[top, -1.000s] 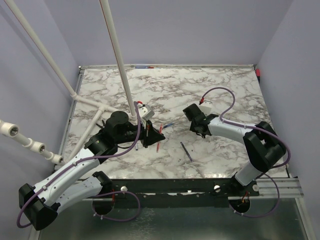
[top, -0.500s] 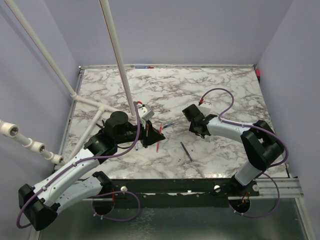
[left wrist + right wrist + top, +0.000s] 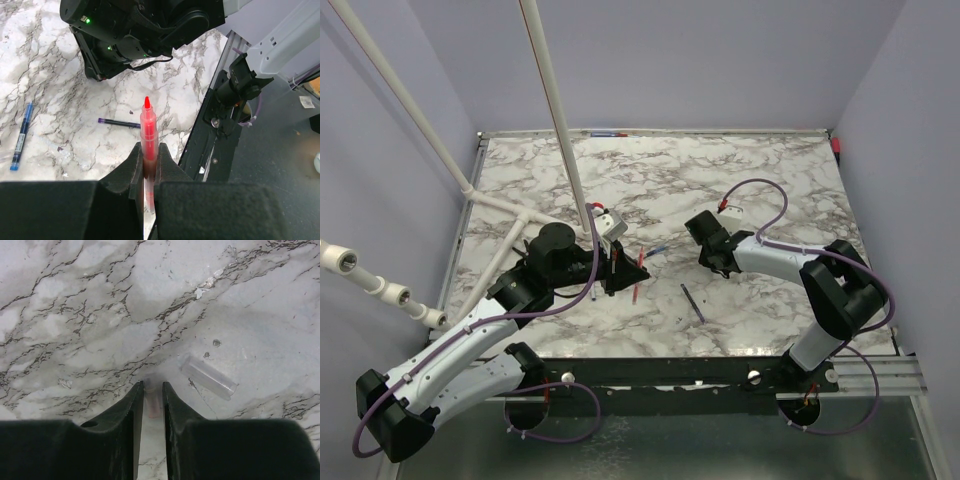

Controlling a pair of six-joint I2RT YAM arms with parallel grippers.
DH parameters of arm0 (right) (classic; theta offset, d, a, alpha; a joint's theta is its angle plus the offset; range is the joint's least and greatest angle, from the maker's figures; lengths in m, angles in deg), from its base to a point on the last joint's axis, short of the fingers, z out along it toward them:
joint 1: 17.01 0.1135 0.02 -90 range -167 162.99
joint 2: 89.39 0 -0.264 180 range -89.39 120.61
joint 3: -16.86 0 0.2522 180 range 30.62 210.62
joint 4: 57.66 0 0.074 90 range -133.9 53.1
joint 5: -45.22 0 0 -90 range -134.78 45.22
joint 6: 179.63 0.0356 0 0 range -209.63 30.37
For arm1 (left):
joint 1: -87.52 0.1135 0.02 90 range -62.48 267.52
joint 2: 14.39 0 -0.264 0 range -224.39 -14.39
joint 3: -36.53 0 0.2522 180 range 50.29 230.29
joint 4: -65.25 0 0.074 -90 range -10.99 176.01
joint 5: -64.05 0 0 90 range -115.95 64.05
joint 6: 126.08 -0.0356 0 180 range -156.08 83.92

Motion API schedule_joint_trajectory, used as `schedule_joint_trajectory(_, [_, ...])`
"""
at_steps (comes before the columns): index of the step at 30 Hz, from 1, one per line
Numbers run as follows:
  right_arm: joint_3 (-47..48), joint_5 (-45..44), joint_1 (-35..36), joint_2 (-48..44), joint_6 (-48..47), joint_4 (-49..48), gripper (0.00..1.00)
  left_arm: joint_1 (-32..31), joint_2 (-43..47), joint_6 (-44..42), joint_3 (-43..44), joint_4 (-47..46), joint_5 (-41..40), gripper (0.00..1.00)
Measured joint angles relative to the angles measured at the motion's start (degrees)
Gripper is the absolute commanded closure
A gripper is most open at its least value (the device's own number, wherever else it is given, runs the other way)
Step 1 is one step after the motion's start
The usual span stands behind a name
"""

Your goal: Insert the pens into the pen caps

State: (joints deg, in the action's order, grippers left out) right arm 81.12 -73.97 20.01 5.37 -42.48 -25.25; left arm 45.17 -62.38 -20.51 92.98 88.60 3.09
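Note:
My left gripper (image 3: pixel 149 150) is shut on the red pen (image 3: pixel 148 125), whose tip points up and away over the table; from above, the red pen (image 3: pixel 637 290) sticks out below the left gripper (image 3: pixel 638 272). A blue pen (image 3: pixel 20 136) and a dark pen (image 3: pixel 119 123) lie on the marble. My right gripper (image 3: pixel 152 385) is down at the table, its jaws closing around a pale translucent pen cap (image 3: pixel 152 401). A second clear pen cap (image 3: pixel 208 376) lies just to its right. The right gripper (image 3: pixel 710 262) sits mid-table in the top view.
Long white pipes (image 3: pixel 560 110) rise from the table's left side near my left arm. The right arm's dark body (image 3: pixel 140 30) fills the top of the left wrist view. A black rail (image 3: pixel 720 370) borders the near edge. Small coloured items (image 3: pixel 605 132) lie along the far edge.
The right gripper's jaws have narrowed and the right arm has edged slightly left. The left arm and red pen have not moved.

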Motion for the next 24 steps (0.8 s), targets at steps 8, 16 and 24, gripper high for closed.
schedule_joint_trajectory(8, [-0.79,0.35,0.00,-0.35,-0.07,-1.33,0.93,0.00,0.11,0.00,0.00,0.00,0.00,1.00])
schedule_joint_trajectory(16, [-1.75,1.84,-0.07,-1.46,-0.70,-2.19,0.99,0.00,0.11,0.00,0.00,0.00,-0.04,1.00])
schedule_joint_trajectory(24, [-2.16,3.04,-0.07,-5.20,-2.21,-1.46,0.99,0.00,0.02,0.00,0.00,0.00,-0.13,1.00])
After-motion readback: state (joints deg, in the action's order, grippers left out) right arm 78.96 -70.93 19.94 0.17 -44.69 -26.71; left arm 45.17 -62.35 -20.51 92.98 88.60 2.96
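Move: The clear pen cap sits on the table right between the right hand's open fingertips, about 1 cm below the hand point. A second clear cap lies some 5 cm to its right and 2 cm ahead; the blue pen about 14 cm left and 3 cm ahead; the dark pen roughly 5 cm left and 10 cm back. From the left hand, the cap is about 14 cm ahead, 18 cm right and 24 cm down. The right fingers close from part-open and pinch the clear cap, then rise about 1.5 cm with it. ##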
